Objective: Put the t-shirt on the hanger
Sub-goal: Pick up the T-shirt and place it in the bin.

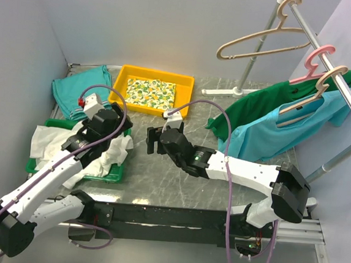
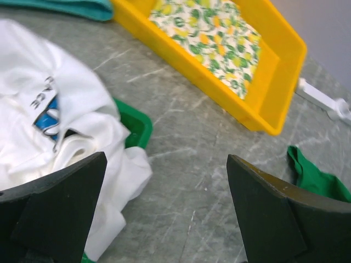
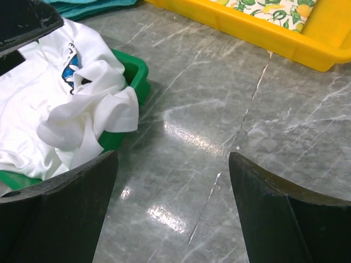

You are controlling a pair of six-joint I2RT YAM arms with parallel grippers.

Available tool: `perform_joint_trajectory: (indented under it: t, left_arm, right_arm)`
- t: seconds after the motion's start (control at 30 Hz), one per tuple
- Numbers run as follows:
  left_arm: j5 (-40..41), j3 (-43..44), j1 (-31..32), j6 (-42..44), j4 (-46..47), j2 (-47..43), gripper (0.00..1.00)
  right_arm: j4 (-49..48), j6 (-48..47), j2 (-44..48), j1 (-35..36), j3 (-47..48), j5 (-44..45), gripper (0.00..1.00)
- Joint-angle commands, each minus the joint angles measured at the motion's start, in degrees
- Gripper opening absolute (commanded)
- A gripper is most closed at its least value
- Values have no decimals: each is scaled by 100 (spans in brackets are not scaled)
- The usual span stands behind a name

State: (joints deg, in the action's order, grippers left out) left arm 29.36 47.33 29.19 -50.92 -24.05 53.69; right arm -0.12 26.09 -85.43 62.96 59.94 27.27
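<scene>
The white t-shirt [image 1: 46, 142] lies crumpled in a green tray [image 1: 115, 174] at the left of the table. Its blue print and dark letters show in the left wrist view [image 2: 49, 109] and partly in the right wrist view [image 3: 66, 104]. The empty beige hanger [image 1: 263, 41] hangs from the rack's rail at the top right. My left gripper [image 1: 120, 122] [image 2: 166, 159] hovers over the tray's right edge, open, with bare table between its fingers. My right gripper [image 1: 152, 140] [image 3: 173, 156] hangs open above the middle of the table, just right of the tray, holding nothing.
A yellow bin [image 1: 122, 77] with a lemon-print cloth [image 1: 151, 92] stands at the back. A folded teal cloth [image 1: 81, 89] lies to its left. On the rack [image 1: 350, 100] hang a pink hanger [image 1: 313, 63], a green t-shirt [image 1: 258, 105] and a light blue shirt [image 1: 273, 137].
</scene>
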Motion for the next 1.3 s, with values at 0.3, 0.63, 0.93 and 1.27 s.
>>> perform_joint_trajectory:
  t: [0.3,0.63,0.93,1.27]
  left_arm:
    - [447,-372,-1,-2071,-1910,123,96]
    - [218,-1252,8,-2238,-952,81,47]
    - [729,-120,-1,-949,-1040,-825,1]
    - [535,698,-1,-314,-1277,-1097,1]
  right_arm:
    - [-93,-7,88,-47,71,-257,89]
    - [-41,-33,79,-47,123,-230,89]
    - [-23,-296,-193,-38,772,-968,89]
    - [-471,-271,-1115,6,1440,-2392,89]
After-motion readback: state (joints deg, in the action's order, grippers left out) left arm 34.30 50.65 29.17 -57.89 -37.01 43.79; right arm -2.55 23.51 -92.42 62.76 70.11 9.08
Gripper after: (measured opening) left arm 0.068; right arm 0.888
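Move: The white T-shirt's right-hand fold, spilling over the green bin's edge, lies about 6 cm back, 3 cm left and 13 cm below the left fingers. The green bin's middle is some 20 cm left and 8 cm back of that hand, the yellow tray roughly 20 cm ahead and 7 cm right, the teal cloth 18 cm ahead and 22 cm left. From the right hand, that fold is about 15 cm left, level fore and aft, 10 cm below. Drop the open left gripper about 12 cm onto the T-shirt's right-hand fold, drawing back and a little left with the fingers tipping some 20 degrees further down. Shut them on the cloth and lift briskly, about 15 cm, levelling the wrist again. During the lift, swing the right gripper, still open, some 7 cm left and slightly up towards the raised fold. ##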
